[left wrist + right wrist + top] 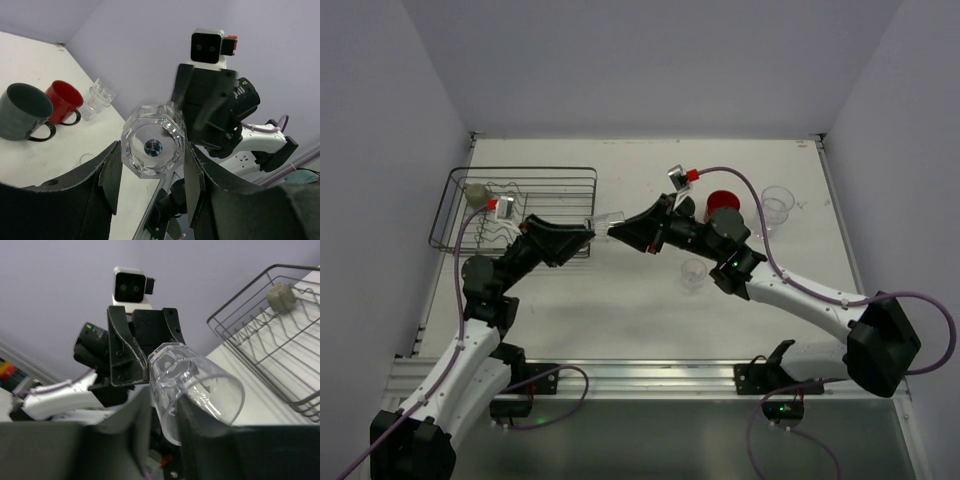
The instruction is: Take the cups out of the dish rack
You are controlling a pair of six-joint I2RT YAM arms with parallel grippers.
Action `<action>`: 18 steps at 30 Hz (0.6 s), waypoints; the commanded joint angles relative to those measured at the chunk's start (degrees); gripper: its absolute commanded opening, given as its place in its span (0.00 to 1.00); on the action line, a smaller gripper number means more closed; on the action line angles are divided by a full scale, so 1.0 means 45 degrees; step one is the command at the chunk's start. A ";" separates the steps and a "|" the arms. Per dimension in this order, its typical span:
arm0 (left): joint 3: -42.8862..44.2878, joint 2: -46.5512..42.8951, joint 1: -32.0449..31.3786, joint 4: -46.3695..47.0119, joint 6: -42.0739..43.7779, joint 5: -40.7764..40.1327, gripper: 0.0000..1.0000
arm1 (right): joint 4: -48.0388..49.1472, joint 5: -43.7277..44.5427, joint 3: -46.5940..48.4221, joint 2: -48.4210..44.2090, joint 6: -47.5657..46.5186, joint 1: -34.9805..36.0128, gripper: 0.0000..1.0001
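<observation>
A clear glass cup [605,219] hangs on its side in mid-air between both arms, right of the dish rack [570,172]. My left gripper [588,233] is shut on its thick faceted base [154,146], one finger [112,172] on each side. My right gripper [164,412] is at the open end, its fingers [137,432] pressed against the rim wall [172,432]. An olive-grey cup [475,193] lies in the rack's far left corner. On the table stand a red mug [723,203], a dark mug [22,111], a clear glass [778,205] and a small tumbler [694,273].
The rack's wire prongs [270,347] rise to the left of the held cup. The right arm [790,290] crosses the table between the red mug and the small tumbler. Walls close in the table at the back and on both sides.
</observation>
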 commanded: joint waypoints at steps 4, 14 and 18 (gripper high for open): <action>0.0328 0.0016 -0.0198 0.0152 0.0573 -0.0139 0.52 | 0.1596 -0.0103 0.0206 -0.0133 0.0527 -0.0021 0.00; 0.5289 -0.1720 -0.0179 -1.2304 0.9148 -0.5487 0.93 | -0.9498 0.4576 -0.0634 -0.4446 -0.3848 -0.0060 0.00; 0.5291 -0.2191 -0.0179 -1.3502 1.0866 -0.6969 0.94 | -1.3085 0.6127 -0.1181 -0.5796 -0.4143 -0.0099 0.00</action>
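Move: Between the two grippers, the clear cup is held by its base end in the left fingers; its middle lies about 3 cm right and 2 cm ahead of the left hand, and roughly 2 cm to the left of the right hand. Well below, some 27 cm down, the standing glass is about 18 cm right and 6 cm ahead of the right hand, the green mug 15 cm right and 23 cm ahead. The dish rack's middle is some 25 cm left, 24 cm ahead and 27 cm below the left hand. Closing almost fully on the cup's rim wall, the right fingers pinch it while the left fingers, opening wide, let go of the base. The right hand then carries the cup about 9 cm right and 5 cm down, its fingers tipping down and swinging clockwise some 20 degrees. The left hand eases forward a little off the cup, then withdraws left and up, turning counter-clockwise. ##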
